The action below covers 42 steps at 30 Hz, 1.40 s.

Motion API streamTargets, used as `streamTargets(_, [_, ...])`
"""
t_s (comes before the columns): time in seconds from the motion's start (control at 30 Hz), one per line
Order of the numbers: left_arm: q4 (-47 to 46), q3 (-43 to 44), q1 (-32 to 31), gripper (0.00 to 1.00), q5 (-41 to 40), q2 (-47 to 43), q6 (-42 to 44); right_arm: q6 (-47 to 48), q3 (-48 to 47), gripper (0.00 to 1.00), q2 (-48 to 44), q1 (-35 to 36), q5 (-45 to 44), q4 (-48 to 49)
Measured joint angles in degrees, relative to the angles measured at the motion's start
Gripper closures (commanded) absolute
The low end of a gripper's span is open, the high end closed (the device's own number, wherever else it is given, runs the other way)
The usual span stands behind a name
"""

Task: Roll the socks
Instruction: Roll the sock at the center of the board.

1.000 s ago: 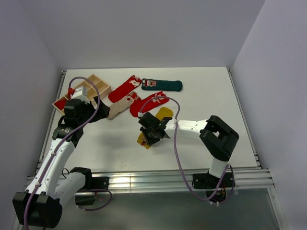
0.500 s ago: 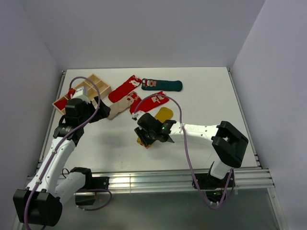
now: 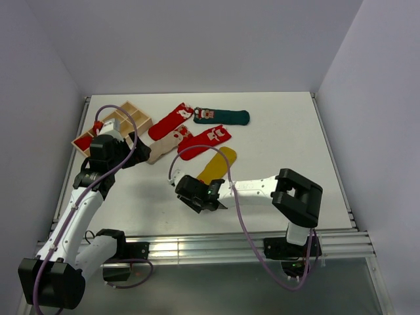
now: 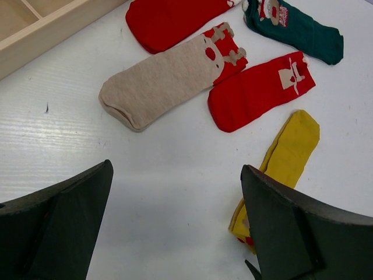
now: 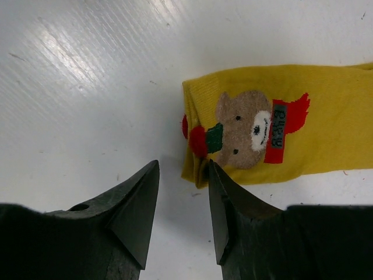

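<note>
Several socks lie on the white table. A mustard yellow sock (image 3: 216, 165) lies flat and stretched out, its bear patch (image 5: 247, 125) facing up. My right gripper (image 3: 197, 197) (image 5: 182, 166) stands open at the sock's near cuff end, with the cuff's corner between the fingers, by the right fingertip (image 5: 213, 169). Farther back lie a red sock (image 3: 169, 121), a dark green one (image 3: 223, 117), a beige one (image 3: 164, 146) and another red one (image 3: 205, 140). My left gripper (image 3: 136, 146) (image 4: 176, 166) hangs wide open above the table, near the beige sock (image 4: 169, 76), holding nothing.
A wooden compartment tray (image 3: 125, 118) (image 4: 52, 23) stands at the back left, with something red in its near-left compartment (image 3: 84, 141). A raised rim borders the table, and grey walls close it in on three sides.
My right gripper opened and drew back toward the near left, letting go of the yellow sock. The sock, stretched out under the gripper before, still lies flat. The left arm has not moved.
</note>
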State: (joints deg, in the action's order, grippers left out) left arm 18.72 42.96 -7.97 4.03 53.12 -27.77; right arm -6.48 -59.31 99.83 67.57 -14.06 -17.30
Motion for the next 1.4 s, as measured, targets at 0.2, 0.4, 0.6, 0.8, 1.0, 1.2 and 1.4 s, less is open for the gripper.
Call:
streamTargets(0.2, [0.0, 0.0, 0.0, 0.04, -0.07, 0.02, 0.02, 1.14, -0.13, 0.53, 0.92, 1.11, -2.49, -0.31])
streamTargets(0.4, [0.0, 0.0, 0.0, 0.04, -0.26, 0.02, 0.02, 1.88, -0.7, 0.54, 2.03, 1.68, -3.61, -0.37])
streamTargets(0.6, [0.0, 0.0, 0.0, 0.04, -0.28, 0.02, 0.0, 2.34, -1.73, 0.55, 3.74, 2.82, -5.27, -0.79])
streamTargets(0.8, [0.0, 0.0, 0.0, 0.04, -0.28, 0.02, 0.0, 2.34, -3.08, 0.68, 5.31, 3.56, -7.04, -1.03])
streamTargets(1.0, [0.0, 0.0, 0.0, 0.04, -0.26, 0.02, -0.09, 2.14, -4.2, 0.97, 6.93, 3.61, -9.35, -1.42])
streamTargets(1.2, [0.13, 0.0, 0.0, 0.04, -0.22, 0.68, -1.4, 1.4, -4.28, 1.0, 6.47, 2.43, -7.43, -1.36])
streamTargets(1.4, [2.8, 0.0, -0.02, 0.06, -0.24, 1.09, -4.83, -1.6, -2.03, 1.0, 3.41, -3.56, 4.22, 1.03])
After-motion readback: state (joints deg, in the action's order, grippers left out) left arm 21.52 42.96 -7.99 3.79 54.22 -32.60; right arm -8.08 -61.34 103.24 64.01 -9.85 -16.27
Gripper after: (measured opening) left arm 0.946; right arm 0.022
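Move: The cuff end of the yellow sock lies almost under the right hand, about 3 cm ahead, level sideways and 2 cm below; the sock's middle is roughly 12 cm ahead and 7 cm to the right, since it runs out forward-right. Beyond it, the red snowman sock lies some 26 cm ahead and 4 cm right of that hand, the beige reindeer sock 25 cm ahead and 12 cm left. From the left hand, the yellow sock's middle is about 25 cm right, level, 17 cm below. The right hand sinks about 1.5 cm beside the yellow sock's cuff with its half-open fingers, tilting slightly as it settles, then shuts them fully and pinches the cuff edge near its closer corner. Once shut, the fingers ease forward and a little up while the wrist swings back some 15 degrees to start turning the cuff over, and the open, empty left hand only begins to sink, about 1 cm, at the very end. ##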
